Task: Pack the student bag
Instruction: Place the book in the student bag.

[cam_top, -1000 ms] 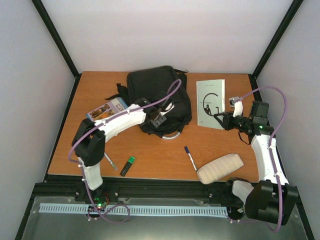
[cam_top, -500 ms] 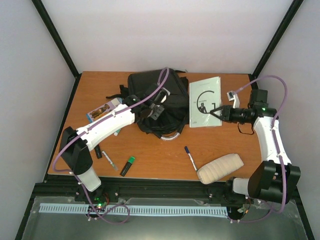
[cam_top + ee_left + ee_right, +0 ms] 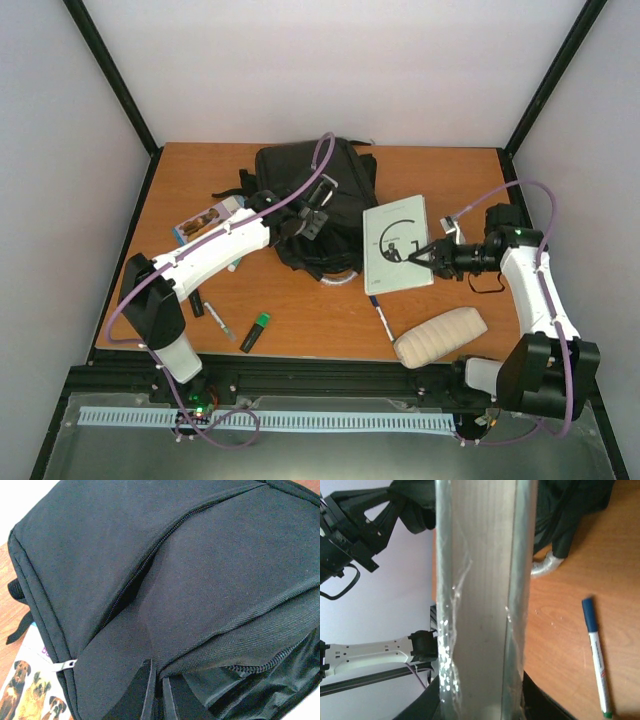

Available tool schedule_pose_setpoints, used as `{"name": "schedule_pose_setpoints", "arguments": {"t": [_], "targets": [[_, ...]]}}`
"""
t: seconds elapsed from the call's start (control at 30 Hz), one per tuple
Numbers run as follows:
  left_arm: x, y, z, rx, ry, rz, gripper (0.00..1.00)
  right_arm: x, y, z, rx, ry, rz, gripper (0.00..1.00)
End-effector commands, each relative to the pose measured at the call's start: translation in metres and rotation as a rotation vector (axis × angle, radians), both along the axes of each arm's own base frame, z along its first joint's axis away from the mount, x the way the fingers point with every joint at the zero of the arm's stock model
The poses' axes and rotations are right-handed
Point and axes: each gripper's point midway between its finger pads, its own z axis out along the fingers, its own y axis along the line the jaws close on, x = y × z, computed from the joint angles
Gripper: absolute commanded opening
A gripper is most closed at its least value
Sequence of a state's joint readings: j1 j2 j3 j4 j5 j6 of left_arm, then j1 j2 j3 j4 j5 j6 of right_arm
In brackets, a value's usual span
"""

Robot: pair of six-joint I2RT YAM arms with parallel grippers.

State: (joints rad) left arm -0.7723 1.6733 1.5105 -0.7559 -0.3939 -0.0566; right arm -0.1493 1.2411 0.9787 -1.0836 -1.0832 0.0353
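The student bag (image 3: 310, 180), a black backpack, lies at the back middle of the table. My left gripper (image 3: 305, 222) is shut on a fold of its fabric near the zip opening; the left wrist view shows the jaws (image 3: 159, 690) pinching the black cloth (image 3: 200, 570). My right gripper (image 3: 425, 253) is shut on the edge of a white book (image 3: 398, 245), held just right of the bag. The right wrist view shows the plastic-wrapped book (image 3: 480, 600) edge-on between the jaws, with the bag (image 3: 570, 510) beyond it.
A cream pouch (image 3: 440, 335) lies at the front right, with a blue-capped pen (image 3: 381, 315) beside it. A green highlighter (image 3: 256, 332), a black marker (image 3: 196, 305) and a dog-picture book (image 3: 210, 218) lie on the left side.
My right arm has carried the white book a little leftwards and towards the table's front, still beside the bag. The left arm rose higher over the bag, then held still.
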Motion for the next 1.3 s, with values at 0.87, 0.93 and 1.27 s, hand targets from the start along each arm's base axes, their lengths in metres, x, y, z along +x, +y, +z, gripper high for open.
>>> {"name": "schedule_pose_setpoints", "arguments": {"t": [0.87, 0.93, 1.27], "targets": [[0.006, -0.023, 0.035, -0.149, -0.058, -0.013, 0.01, -0.054, 0.028, -0.009, 0.118, 0.212, 0.032, 0.03], [0.005, -0.023, 0.043, -0.166, -0.064, -0.018, 0.01, -0.048, 0.032, -0.008, 0.095, 0.174, 0.058, 0.03], [-0.004, -0.022, 0.078, -0.236, -0.130, -0.060, 0.01, -0.020, 0.072, -0.014, 0.129, 0.103, 0.208, 0.03]]}}
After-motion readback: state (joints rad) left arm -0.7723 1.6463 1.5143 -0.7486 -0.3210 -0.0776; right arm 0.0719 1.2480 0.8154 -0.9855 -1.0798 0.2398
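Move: The bag's mouth, for which the held book is meant, lies about 11 cm to the right hand's left, some 3 cm ahead and 8 cm below. The bag's handle is roughly 12 cm left and 4 cm back; the blue-capped pen sits 12 cm back and 3 cm left, the beige pouch 17 cm back and 9 cm right. From the left hand, the mouth is about 5 cm back, 5 cm right and 5 cm down. The book, still pinched by its right side, is first drawn back about 6 cm by the right hand, then carried left and slightly forward while sinking some 4 cm, towards the bag's mouth. The wrist tips its far side down about 15 degrees and turns a little counter-clockwise. The left hand, fingers shut, keeps hold of the bag's raised flap, dipping slightly before lifting. ##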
